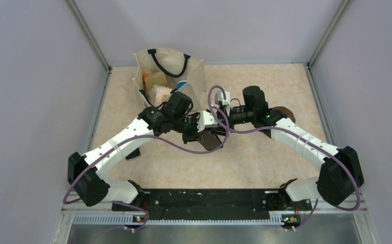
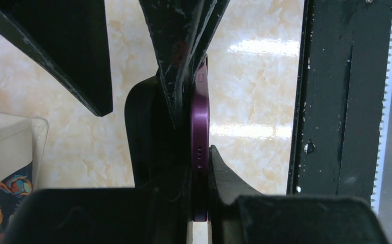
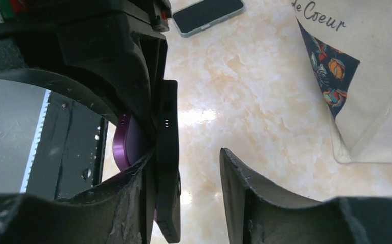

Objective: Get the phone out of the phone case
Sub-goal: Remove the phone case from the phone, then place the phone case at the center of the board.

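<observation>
The purple phone (image 2: 200, 122) shows edge-on in the left wrist view, and my left gripper (image 2: 200, 170) is shut on it. The black phone case (image 2: 142, 127) bulges away from the phone on its left side. In the right wrist view my right gripper (image 3: 194, 178) stands open. Its left finger (image 3: 133, 198) is wedged between the phone (image 3: 124, 145) and the peeled-back case (image 3: 167, 152). Its right finger (image 3: 245, 198) stands apart from the case. From above, both grippers meet at the phone and case (image 1: 211, 140) above mid-table.
A cream tote bag (image 1: 169, 76) with items inside stands just behind the grippers, and its printed side (image 3: 366, 81) is close on the right. A second phone (image 3: 208, 15) lies flat on the table. A brown object (image 1: 285, 112) sits behind the right arm. The black base rail (image 2: 346, 101) runs along the near edge.
</observation>
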Robot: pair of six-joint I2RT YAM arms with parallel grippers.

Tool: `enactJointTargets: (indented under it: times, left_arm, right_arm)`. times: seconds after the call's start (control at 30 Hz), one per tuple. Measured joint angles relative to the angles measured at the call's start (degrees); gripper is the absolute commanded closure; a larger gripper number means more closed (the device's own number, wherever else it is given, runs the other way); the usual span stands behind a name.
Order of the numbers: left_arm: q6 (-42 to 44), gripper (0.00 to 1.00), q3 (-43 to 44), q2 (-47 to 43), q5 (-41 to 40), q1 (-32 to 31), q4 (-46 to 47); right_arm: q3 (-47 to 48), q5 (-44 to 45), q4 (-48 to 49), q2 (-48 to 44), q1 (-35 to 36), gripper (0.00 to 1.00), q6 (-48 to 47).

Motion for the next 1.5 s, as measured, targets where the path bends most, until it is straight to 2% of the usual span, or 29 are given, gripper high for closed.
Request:
enactJointTargets:
  times: [0.17, 0.53, 0.73, 0.87, 1.0, 1.5]
  left_arm:
    - [-0.9, 1.00, 0.0, 0.0, -0.3, 0.0, 0.4]
    - [-2.3, 1.00, -1.6, -0.7, -1.9, 0.1, 1.9]
    - [-2.1, 1.00, -5.9, -5.6, -1.7, 0.4, 6.1]
    - [-1.7, 1.00, -6.8, -10.7, -1.7, 1.3, 4.8]
    - [-1.4, 1.00, -6.9, -14.0, -1.9, 2.6, 3.1]
    - [-1.4, 1.00, -5.9, -15.4, -4.7, 6.9, -0.5]
  right_arm:
    - [-0.1, -2.2, -0.6, 0.1, 0.5, 1.00, -0.7]
    - [1.2, -2.7, -1.6, 2.6, -0.7, 1.00, 0.8]
    - [1.2, -1.5, -0.8, 3.8, -7.1, 1.00, 6.4]
    - [1.1, 2.8, -0.6, 4.8, -12.2, 1.00, 9.1]
    - [0.7, 4.6, 1.6, 5.5, -13.5, 1.00, 11.7]
    - [-3.4, 3.4, 18.2, 25.0, -13.5, 1.00, 32.0]
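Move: The phone case hangs partly peeled from the phone, its middle about 3 cm left, 1 cm back and 2 cm below the right hand, whose open fingers straddle it; the phone sits about 3 cm back, 2 cm left and 3 cm below. The left hand grips the phone, whose middle is some 5 cm right and 4 cm below it, with the case about 2 cm ahead, 5 cm right, 4 cm below. The tote bag stands roughly 24 cm ahead and 18 cm left of the right hand. The case, with one right finger already between it and the phone, is pinched as the right fingers close, then pulled forward off the phone, about 10 cm in all and at first also some 6 cm right. The right hand then sinks steeply towards the table, rolling its forward side down and turning clockwise. The left hand keeps hold of the phone and draws it about 6 cm left and slightly up. ##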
